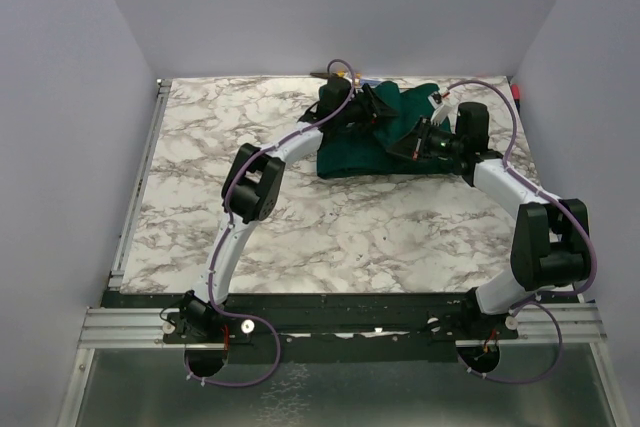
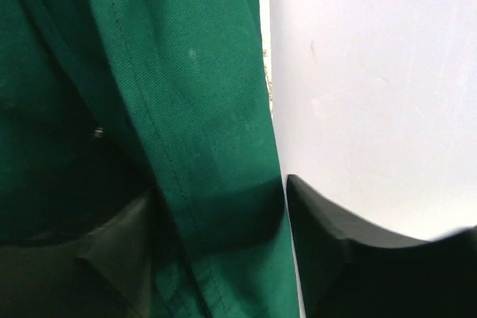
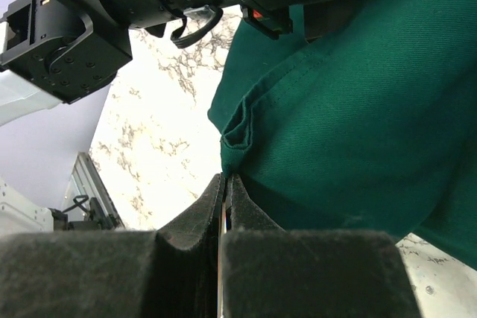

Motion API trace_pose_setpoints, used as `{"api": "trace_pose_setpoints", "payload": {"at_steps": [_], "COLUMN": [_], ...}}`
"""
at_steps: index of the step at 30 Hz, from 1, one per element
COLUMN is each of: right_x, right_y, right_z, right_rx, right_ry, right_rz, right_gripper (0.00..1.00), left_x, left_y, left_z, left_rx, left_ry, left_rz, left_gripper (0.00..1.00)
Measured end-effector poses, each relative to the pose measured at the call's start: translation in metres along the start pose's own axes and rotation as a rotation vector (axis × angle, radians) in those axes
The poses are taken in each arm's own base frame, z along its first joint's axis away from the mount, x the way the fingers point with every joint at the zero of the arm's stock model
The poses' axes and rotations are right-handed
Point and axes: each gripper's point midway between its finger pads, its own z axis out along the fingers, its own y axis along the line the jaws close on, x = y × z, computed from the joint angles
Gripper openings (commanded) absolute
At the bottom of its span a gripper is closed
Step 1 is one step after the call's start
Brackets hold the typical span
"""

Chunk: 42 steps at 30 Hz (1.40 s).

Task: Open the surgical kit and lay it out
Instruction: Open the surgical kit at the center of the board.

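The surgical kit shows as a dark green cloth wrap (image 1: 362,147), bunched at the back of the marble table, right of centre. Both arms reach into it. In the right wrist view my right gripper (image 3: 226,178) is shut, pinching a folded edge of the green cloth (image 3: 350,109) at its tips. In the left wrist view a hemmed fold of the cloth (image 2: 201,109) runs down between the fingers of my left gripper (image 2: 220,191), which stand well apart, open. Whatever the wrap holds is hidden under the cloth.
The marble table (image 1: 277,109) spreads left and toward the arm bases. White walls (image 2: 373,72) close in the back and sides. A small dark and orange item (image 1: 335,72) lies at the back edge. The left arm's black wrist (image 3: 112,13) hangs to the left of the right gripper.
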Motion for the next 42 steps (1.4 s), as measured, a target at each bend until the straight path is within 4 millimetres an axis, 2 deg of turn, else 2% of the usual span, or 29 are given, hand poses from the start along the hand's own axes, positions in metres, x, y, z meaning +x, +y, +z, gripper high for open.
{"api": "trace_pose_setpoints", "payload": {"at_steps": [3,7,8,11,13,16,21,22,26,30,34,37,42], "right_x": [0.0,0.002,0.002,0.002,-0.001,-0.009,-0.027,-0.031,-0.046,-0.053,-0.05,-0.05,-0.051], "right_y": [-0.001,-0.006,-0.007,-0.013,-0.017,-0.022,-0.033,-0.036,-0.046,-0.058,-0.074,-0.086,-0.099], "right_z": [0.0,0.0,0.0,-0.001,-0.002,-0.004,-0.013,-0.015,-0.022,-0.024,-0.024,-0.024,-0.026], "right_rx": [0.001,0.024,0.035,0.072,0.106,0.156,0.291,0.32,0.416,0.488,0.557,0.608,0.679], "right_ry": [0.001,0.005,0.005,0.008,0.007,-0.008,-0.068,-0.083,-0.124,-0.145,-0.139,-0.134,-0.129], "right_rz": [-0.01,-0.017,-0.015,-0.005,-0.003,-0.001,-0.003,-0.002,0.011,0.034,0.07,0.088,0.111], "right_gripper": [0.01,0.01,0.06,0.42,0.57,0.68,0.69,0.69,0.67,0.67,0.67,0.67,0.67], "left_x": [0.001,-0.002,-0.003,-0.007,-0.011,-0.018,-0.036,-0.044,-0.078,-0.138,-0.185,-0.204,-0.224], "left_y": [0.001,0.003,0.004,0.007,0.011,0.024,0.058,0.066,0.075,0.073,0.079,0.096,0.12], "left_z": [0.0,-0.001,-0.001,-0.003,-0.005,-0.01,-0.032,-0.043,-0.085,-0.147,-0.203,-0.235,-0.285], "left_rx": [-0.002,-0.007,-0.008,-0.012,-0.02,-0.058,-0.2,-0.252,-0.392,-0.563,-0.756,-0.915,-1.196], "left_ry": [0.004,-0.001,-0.002,-0.007,-0.012,-0.012,-0.01,-0.016,-0.063,-0.176,-0.263,-0.275,-0.268], "left_rz": [-0.008,-0.009,-0.008,0.003,0.019,0.053,0.156,0.194,0.318,0.494,0.649,0.737,0.847], "left_gripper": [0.35,0.0,0.0,0.0,0.0,0.0,0.0,0.0,0.0,0.0,0.0,0.0,0.0]}}
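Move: The left hand's open fingers already straddle the raised far part of the green drape's flap, right at the hand point. The flap's near corner, pinched by the right hand, is about 11 cm back and 2 cm to the right, about level in height. Pliers lie some 12 cm ahead, 10 cm left and 10 cm lower. From the right hand, the left hand's grasp spot is about 11 cm ahead and 2 cm left. Nearly in place at first, the left hand closes on the drape's flap, then sweeps it some 37 cm left across the drape, drifting forward, dipping about 3 cm and rising again while its fingers swing from pointing right to pointing down. The right fingers open, letting go of the near corner, and that hand draws off right and forward by about 11 cm, turning clockwise some 35 degrees. ##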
